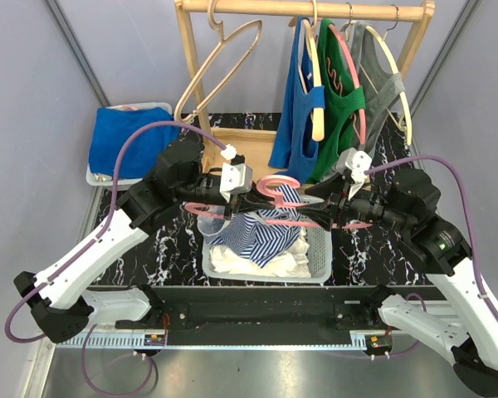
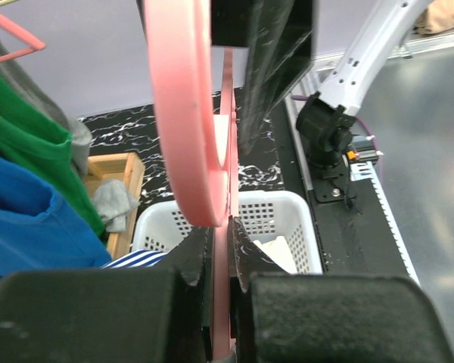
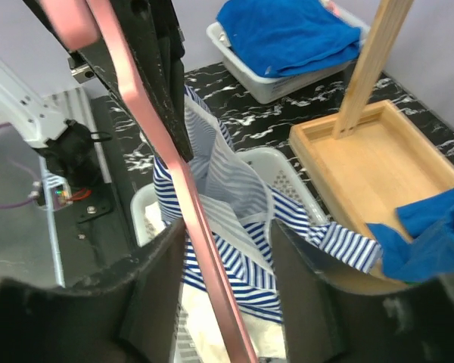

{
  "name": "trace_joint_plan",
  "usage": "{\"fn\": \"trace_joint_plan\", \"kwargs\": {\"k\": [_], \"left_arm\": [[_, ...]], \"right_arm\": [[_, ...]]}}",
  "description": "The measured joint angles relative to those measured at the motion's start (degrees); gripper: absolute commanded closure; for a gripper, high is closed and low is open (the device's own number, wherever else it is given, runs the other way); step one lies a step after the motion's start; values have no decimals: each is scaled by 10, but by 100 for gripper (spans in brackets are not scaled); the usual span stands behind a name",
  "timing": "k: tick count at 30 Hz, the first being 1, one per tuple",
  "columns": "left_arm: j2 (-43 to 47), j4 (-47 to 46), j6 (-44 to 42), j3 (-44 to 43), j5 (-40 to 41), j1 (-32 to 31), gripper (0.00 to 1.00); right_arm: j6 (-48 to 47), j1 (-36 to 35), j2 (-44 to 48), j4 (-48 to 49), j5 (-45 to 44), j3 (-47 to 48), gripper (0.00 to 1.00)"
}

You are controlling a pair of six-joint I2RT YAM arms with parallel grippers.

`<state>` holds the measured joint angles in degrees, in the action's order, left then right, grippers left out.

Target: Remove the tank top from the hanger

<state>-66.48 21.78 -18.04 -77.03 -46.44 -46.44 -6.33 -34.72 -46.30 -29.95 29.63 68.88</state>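
Note:
A pink hanger (image 1: 278, 186) hangs between both grippers above a white basket (image 1: 319, 253). The blue-and-white striped tank top (image 1: 261, 232) droops from the hanger into the basket, one strap trailing toward the right (image 3: 348, 242). My left gripper (image 1: 247, 201) is shut on the hanger's flat pink bar (image 2: 221, 302), just below its hook curve (image 2: 183, 113). My right gripper (image 3: 228, 234) stands open around the hanger's sloping arm (image 3: 204, 249). That arm lies close to the left finger, with striped cloth (image 3: 242, 219) behind it in the gap.
A wooden rack (image 1: 307, 10) at the back carries blue (image 1: 295, 116), green (image 1: 340, 108) and grey tops, plus a bare wooden hanger (image 1: 220, 66). Its tray base (image 3: 378, 162) sits right behind the basket. A white bin with blue cloth (image 1: 129, 141) stands back left. White laundry fills part of the basket.

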Motion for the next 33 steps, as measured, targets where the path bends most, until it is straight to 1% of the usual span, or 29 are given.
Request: {"fn": "trace_joint_plan", "kwargs": {"k": [1,2,8,9,11,12,24,25,26,27,28,29,30,31,33], "left_arm": [[0,5,0,-3,-4,-1,100],[0,9,0,-7,-7,-2,100],[0,23,1,-13,-9,0,100],[0,26,1,-13,-10,0,100],[-1,28,0,-14,-10,0,100],[-2,28,1,-14,-11,0,100],[-22,29,2,-39,-23,-10,100],[-24,29,0,-43,-23,-10,83],[-26,30,-2,-45,-22,-11,75],[-27,30,-3,-47,-18,-11,70],[-27,27,-6,-48,-12,-12,54],[-27,25,-9,-50,1,-11,45],[-26,23,-16,-53,9,-10,31],[-26,22,-19,-56,21,-9,27],[-19,19,-31,-60,49,-7,24]], "right_arm": [[-2,0,-2,-1,2,0,56],[-1,0,-5,-2,10,0,65],[-5,-1,-10,-14,46,0,79],[-6,-1,-10,-17,51,0,85],[-8,-1,-10,-20,63,0,92],[-10,-2,-9,-21,66,0,99],[-15,-2,35,-16,53,-14,100],[-15,-2,37,-15,49,-14,100],[-16,-2,38,-15,47,-14,100],[-16,-2,39,-15,43,-14,100],[-15,-2,40,-16,41,-14,100],[-13,-2,42,-19,32,-14,100],[-13,-2,43,-23,23,-14,100],[-13,-1,45,-29,8,-14,100],[-13,0,50,-38,-13,-14,100]]}}
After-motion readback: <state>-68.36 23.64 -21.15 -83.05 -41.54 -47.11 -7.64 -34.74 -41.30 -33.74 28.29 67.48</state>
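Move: The bar of the pink hanger already lies between the right gripper's half-open fingers, about 1 cm back, 1 cm left and 1 cm below its hand point. From the right hand, the striped tank top is roughly 9 cm left, level fore and aft and some 16 cm down, above the basket, whose middle is about 7 cm left and 30 cm down; the blue tank top hangs about 22 cm ahead, 1 cm left, near hand height. That bar is some 8 cm right of the left hand, at equal reach and height. Shut the right gripper on the pink hanger's bar while easing back about 2 cm, slightly left and down, then keep the pinch and draw about 2.5 cm right, away from the left hand. Keep the left fingers shut on the hanger until the right has it; only then open them wide and start the left hand forward and up, roughly 2 cm each way. ##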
